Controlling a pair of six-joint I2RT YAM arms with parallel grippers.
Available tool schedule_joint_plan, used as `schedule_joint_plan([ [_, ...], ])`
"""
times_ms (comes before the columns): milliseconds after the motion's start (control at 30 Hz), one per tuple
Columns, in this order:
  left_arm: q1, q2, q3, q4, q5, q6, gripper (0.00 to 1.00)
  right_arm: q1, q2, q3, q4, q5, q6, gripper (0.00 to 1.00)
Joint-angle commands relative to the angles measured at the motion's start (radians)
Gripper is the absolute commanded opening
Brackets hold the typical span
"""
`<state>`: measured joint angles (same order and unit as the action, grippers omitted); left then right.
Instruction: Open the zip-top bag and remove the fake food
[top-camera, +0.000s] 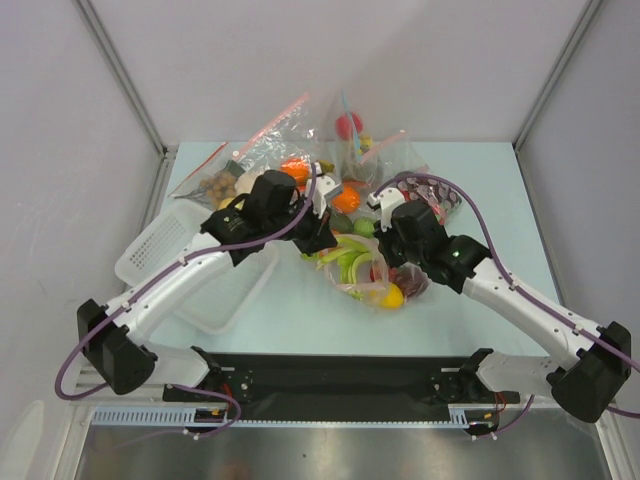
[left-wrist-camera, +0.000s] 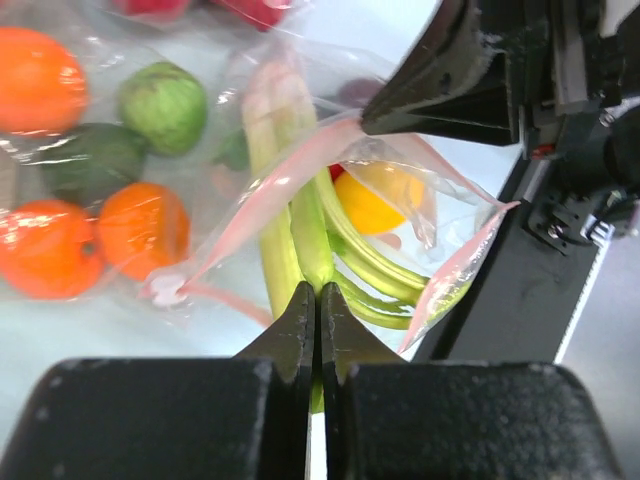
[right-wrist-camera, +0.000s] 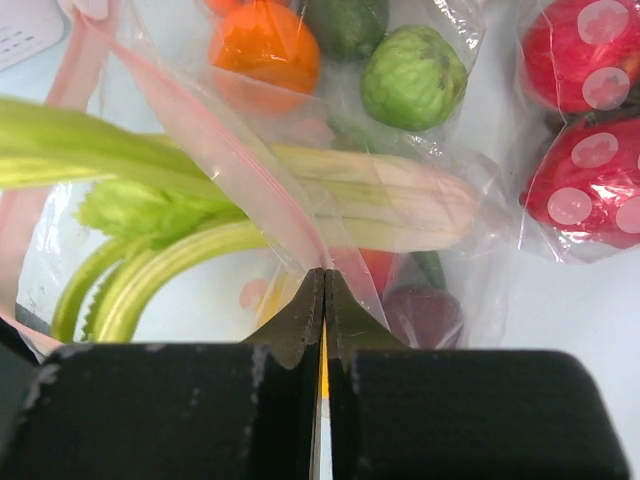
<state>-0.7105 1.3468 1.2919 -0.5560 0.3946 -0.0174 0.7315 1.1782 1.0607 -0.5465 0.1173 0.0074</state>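
The zip-top bag (top-camera: 375, 275) lies crinkled at mid-table, its pale pink strip (left-wrist-camera: 275, 190) parted so the mouth gapes. Inside show celery (right-wrist-camera: 380, 205), a yellow lemon (left-wrist-camera: 375, 205) and a dark red apple (right-wrist-camera: 425, 315). My left gripper (top-camera: 322, 243) is at the bag's left side and is shut by the celery's green stalk (left-wrist-camera: 305, 230), as seen in the left wrist view (left-wrist-camera: 318, 290). My right gripper (top-camera: 385, 240) is at the bag's far edge, shut on the bag's plastic by the pink strip in the right wrist view (right-wrist-camera: 325, 272).
A white perforated basket (top-camera: 160, 250) sits at the left. Other clear bags crowd the back: brown balls (top-camera: 215, 185), oranges (left-wrist-camera: 140, 225) with a green fruit (right-wrist-camera: 412, 75), and red spotted pieces (right-wrist-camera: 590, 130). Grey walls enclose the table.
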Motion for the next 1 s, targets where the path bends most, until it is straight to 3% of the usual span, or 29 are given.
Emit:
schedule_joint_plan([
  [0, 0.032, -0.037, 0.050, -0.001, -0.059, 0.014, 0.00, 0.002, -0.002, 0.030, 0.029, 0.029, -0.004, 0.00],
  [367, 0.108, 0.037, 0.078, 0.169, -0.092, -0.039, 0.01, 0.008, -0.038, 0.012, 0.008, -0.106, -0.004, 0.00],
  [700, 0.108, 0.097, 0.109, 0.327, 0.021, -0.145, 0.00, 0.031, 0.009, -0.039, 0.094, -0.287, 0.016, 0.00],
  [967, 0.102, 0.103, 0.026, 0.340, 0.119, -0.138, 0.00, 0.043, 0.075, -0.036, 0.140, -0.236, 0.039, 0.00],
])
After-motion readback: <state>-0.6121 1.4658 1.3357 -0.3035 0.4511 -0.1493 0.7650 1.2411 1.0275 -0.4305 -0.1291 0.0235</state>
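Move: The left hand already pinches the celery's leafy end; the middle of the celery lies about 5 cm ahead, 8 cm right and 6 cm below. From this hand the green fruit is some 13 cm ahead, 7 cm right, and the far orange about 20 cm ahead, 3 cm right, both about 12 cm lower. The right hand still grips the bag's rim: the open mouth's middle is some 6 cm left, 3 cm back and 4 cm below, the lemon roughly 8 cm back, 4 cm right and 8 cm below, the celery's middle about 3 cm ahead, 4 cm left and 1 cm below. Keeping its pinch on the celery's leafy end, the left hand carries it forward about 6.5 cm over the bag towards the green fruit, swinging a little left at first, then some 4 cm back to the right while rising about 2 cm. The right hand waits briefly with the bag's rim still pinched, then draws it about 5.5 cm left and a little back, dipping slightly and turning some 15 degrees counter-clockwise, in towards the celery stalks. ##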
